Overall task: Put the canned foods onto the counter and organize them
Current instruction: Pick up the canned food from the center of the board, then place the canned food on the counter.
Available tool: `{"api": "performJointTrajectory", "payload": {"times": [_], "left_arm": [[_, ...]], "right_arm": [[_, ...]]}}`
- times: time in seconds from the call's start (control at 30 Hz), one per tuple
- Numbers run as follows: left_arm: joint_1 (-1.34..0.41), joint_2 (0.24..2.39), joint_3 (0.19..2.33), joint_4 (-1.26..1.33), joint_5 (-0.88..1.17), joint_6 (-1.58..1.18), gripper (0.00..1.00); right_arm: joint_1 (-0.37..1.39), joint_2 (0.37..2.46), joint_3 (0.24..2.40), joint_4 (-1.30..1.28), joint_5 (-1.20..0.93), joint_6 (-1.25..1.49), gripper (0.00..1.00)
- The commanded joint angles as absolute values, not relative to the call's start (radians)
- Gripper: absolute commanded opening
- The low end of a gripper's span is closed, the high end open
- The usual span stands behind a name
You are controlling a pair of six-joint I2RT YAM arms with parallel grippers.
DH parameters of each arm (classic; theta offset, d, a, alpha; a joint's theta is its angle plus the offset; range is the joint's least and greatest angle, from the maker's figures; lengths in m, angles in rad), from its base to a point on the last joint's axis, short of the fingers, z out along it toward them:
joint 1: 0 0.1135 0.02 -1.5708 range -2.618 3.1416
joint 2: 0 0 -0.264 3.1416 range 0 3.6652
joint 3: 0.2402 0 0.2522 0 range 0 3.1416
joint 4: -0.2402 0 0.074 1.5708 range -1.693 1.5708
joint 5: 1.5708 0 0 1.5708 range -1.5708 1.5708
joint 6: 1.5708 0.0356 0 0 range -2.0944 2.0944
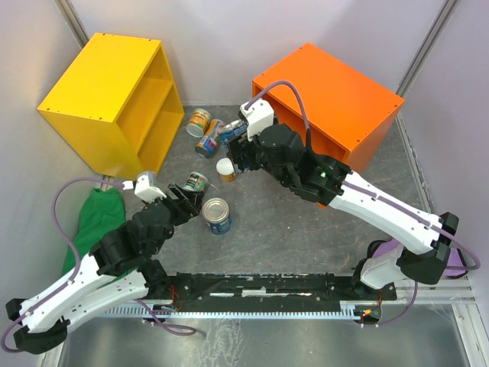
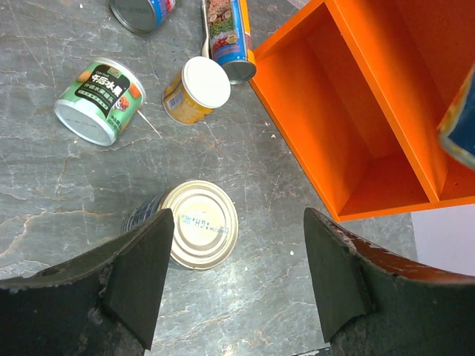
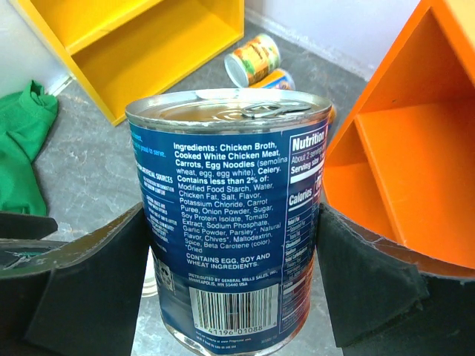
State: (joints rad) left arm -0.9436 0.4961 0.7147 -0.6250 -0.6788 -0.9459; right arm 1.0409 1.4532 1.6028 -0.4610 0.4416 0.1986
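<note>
My right gripper (image 3: 231, 248) is shut on a blue-labelled, silver-topped can (image 3: 230, 215), held upright above the floor beside the orange counter (image 1: 336, 103); from above, this can (image 1: 233, 131) hangs near the counter's left corner. A second blue tin (image 1: 218, 215) stands upright in front of my open left gripper (image 2: 237, 248), its silver top (image 2: 199, 222) just beside the left finger (image 2: 137, 274). A green-labelled can (image 2: 100, 100) lies on its side. A yellow white-lidded can (image 2: 197, 89) stands upright. A slim can (image 2: 228, 37) and a short one (image 1: 199, 121) lie further back.
The yellow cabinet (image 1: 114, 95) stands at the back left with its open side towards the cans. A green cloth (image 1: 95, 218) lies on the floor by my left arm. The orange counter's open shelves (image 2: 356, 119) face the cans.
</note>
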Motion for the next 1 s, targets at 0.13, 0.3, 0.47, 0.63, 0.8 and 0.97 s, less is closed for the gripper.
{"api": "performJointTrajectory", "payload": {"times": [0.13,0.3,0.47,0.63,0.8,0.97], "left_arm": [[-0.939,0.549,0.792,-0.571,-0.692,-0.860,0.78],[-0.940,0.579,0.817,-0.560,-0.691,-0.839,0.78],[-0.939,0.617,0.840,-0.541,-0.683,-0.816,0.78],[-0.940,0.655,0.857,-0.516,-0.670,-0.797,0.78],[-0.940,0.691,0.875,-0.501,-0.664,-0.783,0.78],[-0.940,0.717,0.888,-0.487,-0.659,-0.771,0.78]], "right_arm": [[1.044,1.325,1.729,-0.197,0.501,0.085,0.30],[1.044,1.288,1.729,-0.158,0.510,0.054,0.30],[1.044,1.242,1.720,-0.113,0.531,0.012,0.30],[1.043,1.189,1.703,-0.049,0.571,-0.053,0.29],[1.043,1.143,1.656,0.048,0.631,-0.161,0.29],[1.016,1.111,1.617,0.132,0.662,-0.258,0.29]]}}
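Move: At the right hand, between its fingers, is the blue soup can, already well off the table. The orange shelf's middle lies about 25 cm ahead and 25 cm to its right, some 22 cm lower. The white-lidded jar stands roughly 15 cm ahead and 6 cm left, the upright can 9 cm left and about level, both some 30 cm down. From the left hand the shelf is about 35 cm ahead, 38 cm right and 10 cm lower. Lifting the soup can it still grips, the right hand climbs about 17 cm and swings some 11 cm to its right, slowly at first and then faster sideways, away from the jar and upright can, while the fingers tip up by nearly 30 degrees to about level. The open, empty left hand eases about 4 cm right, forward and up near the upright can. ##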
